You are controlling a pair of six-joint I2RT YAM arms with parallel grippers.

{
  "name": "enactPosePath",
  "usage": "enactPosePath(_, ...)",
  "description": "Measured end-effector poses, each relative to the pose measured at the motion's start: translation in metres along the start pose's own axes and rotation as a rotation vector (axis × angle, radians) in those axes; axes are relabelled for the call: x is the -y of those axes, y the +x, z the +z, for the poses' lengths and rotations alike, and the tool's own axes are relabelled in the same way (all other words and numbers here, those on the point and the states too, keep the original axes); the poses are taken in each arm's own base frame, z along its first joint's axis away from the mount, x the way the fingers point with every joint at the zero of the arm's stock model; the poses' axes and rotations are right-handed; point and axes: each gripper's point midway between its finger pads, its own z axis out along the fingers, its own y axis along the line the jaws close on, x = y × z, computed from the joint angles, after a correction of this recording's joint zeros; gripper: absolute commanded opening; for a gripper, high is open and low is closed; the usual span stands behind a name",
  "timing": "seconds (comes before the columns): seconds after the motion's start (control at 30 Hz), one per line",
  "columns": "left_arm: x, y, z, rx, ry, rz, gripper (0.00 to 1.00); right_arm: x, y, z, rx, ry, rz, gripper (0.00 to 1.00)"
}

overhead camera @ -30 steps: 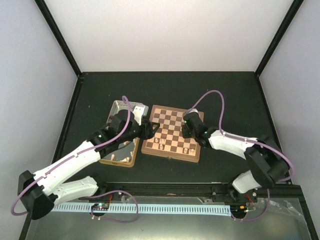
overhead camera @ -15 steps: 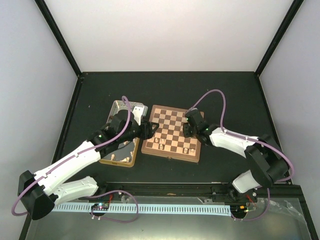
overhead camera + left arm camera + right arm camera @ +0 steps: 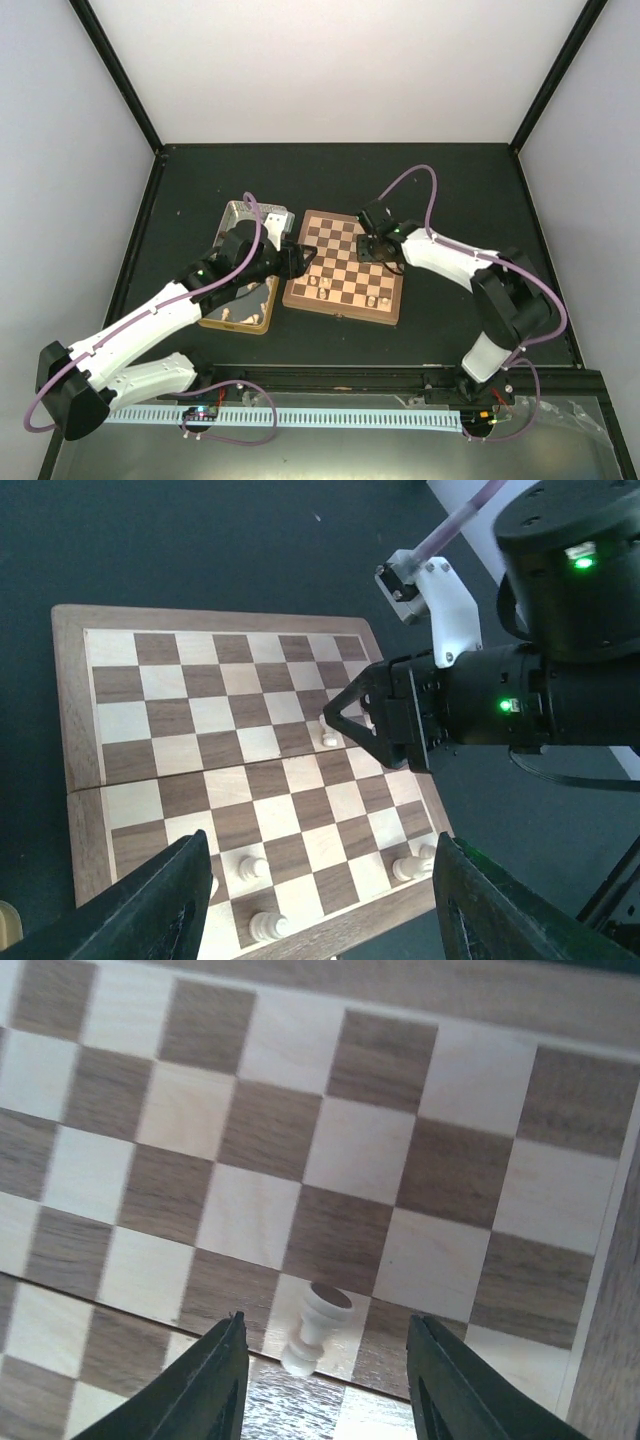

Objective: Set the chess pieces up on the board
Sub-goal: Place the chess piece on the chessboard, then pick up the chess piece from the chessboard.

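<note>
The board (image 3: 345,272) lies mid-table, and in the right wrist view the board (image 3: 200,720) fills the frame. Several pale chess pieces stand along its near rows, such as one (image 3: 324,290) and another (image 3: 252,867). My right gripper (image 3: 370,250) hangs open low over the board's right side. A pale piece (image 3: 318,1325) stands free on a light square between its fingers (image 3: 215,1380), touching neither. In the left wrist view the same piece (image 3: 328,735) stands beside the right gripper (image 3: 375,725). My left gripper (image 3: 296,260) hovers open over the board's left edge, holding nothing.
Two metal tin halves lie left of the board under my left arm. The gold-sided one (image 3: 240,318) holds loose pale pieces and the silver one (image 3: 240,213) lies behind it. Pale walls border the dark table.
My right gripper has opened and let go of the pale piece, which now stands on the board. Its arm has shifted toward the board's far edge. The left arm has stayed still.
</note>
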Motion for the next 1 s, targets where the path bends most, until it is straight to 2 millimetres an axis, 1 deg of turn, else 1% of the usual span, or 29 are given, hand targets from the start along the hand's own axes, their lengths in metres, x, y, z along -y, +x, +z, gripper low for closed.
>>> enactPosePath(0.13, -0.003, 0.005, 0.002, -0.01, -0.007, -0.002, 0.63, 0.006, 0.015, 0.014, -0.087, 0.055, 0.022, 0.39)
enactPosePath(0.23, -0.006, 0.008, 0.003, -0.018, -0.013, -0.005, 0.63, 0.008, 0.021, 0.018, -0.123, 0.073, 0.033, 0.39)
enactPosePath(0.6, -0.011, 0.013, 0.005, -0.029, -0.022, -0.011, 0.63, 0.003, 0.017, 0.023, -0.15, 0.082, 0.044, 0.38)
enactPosePath(0.8, -0.012, 0.013, 0.005, -0.028, -0.022, -0.012, 0.63, 0.002, 0.015, 0.026, -0.158, 0.089, 0.043, 0.3)
enactPosePath(0.93, -0.012, 0.013, 0.005, -0.028, -0.022, -0.012, 0.63, 0.005, 0.018, 0.031, -0.168, 0.11, 0.05, 0.25)
enactPosePath(1.0, -0.012, 0.013, 0.005, -0.028, -0.023, -0.013, 0.63, 0.004, 0.015, 0.032, -0.164, 0.112, 0.055, 0.23)
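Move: Beneath the right hand, and practically in line with it, a light chess piece sits at the board's hinge, its middle some 5 cm below. Counted from that hand, the near-edge pair stands about 10 cm back and 3 cm right, and the left trio about 6 cm back and 10 cm left, both low on the board. From the left hand the chess piece lies roughly 8 cm ahead, 13 cm right and 19 cm below. Sinking about 3.5 cm over the chess piece by the hinge, the right hand first eases slightly back and then forward again, while its wrist tips some 10 degrees to point the fingers more steeply down. The open fingers narrow to a bit over half their gap and come close on either side of the piece's dark-faced upper end; a firm grip isn't visible. ##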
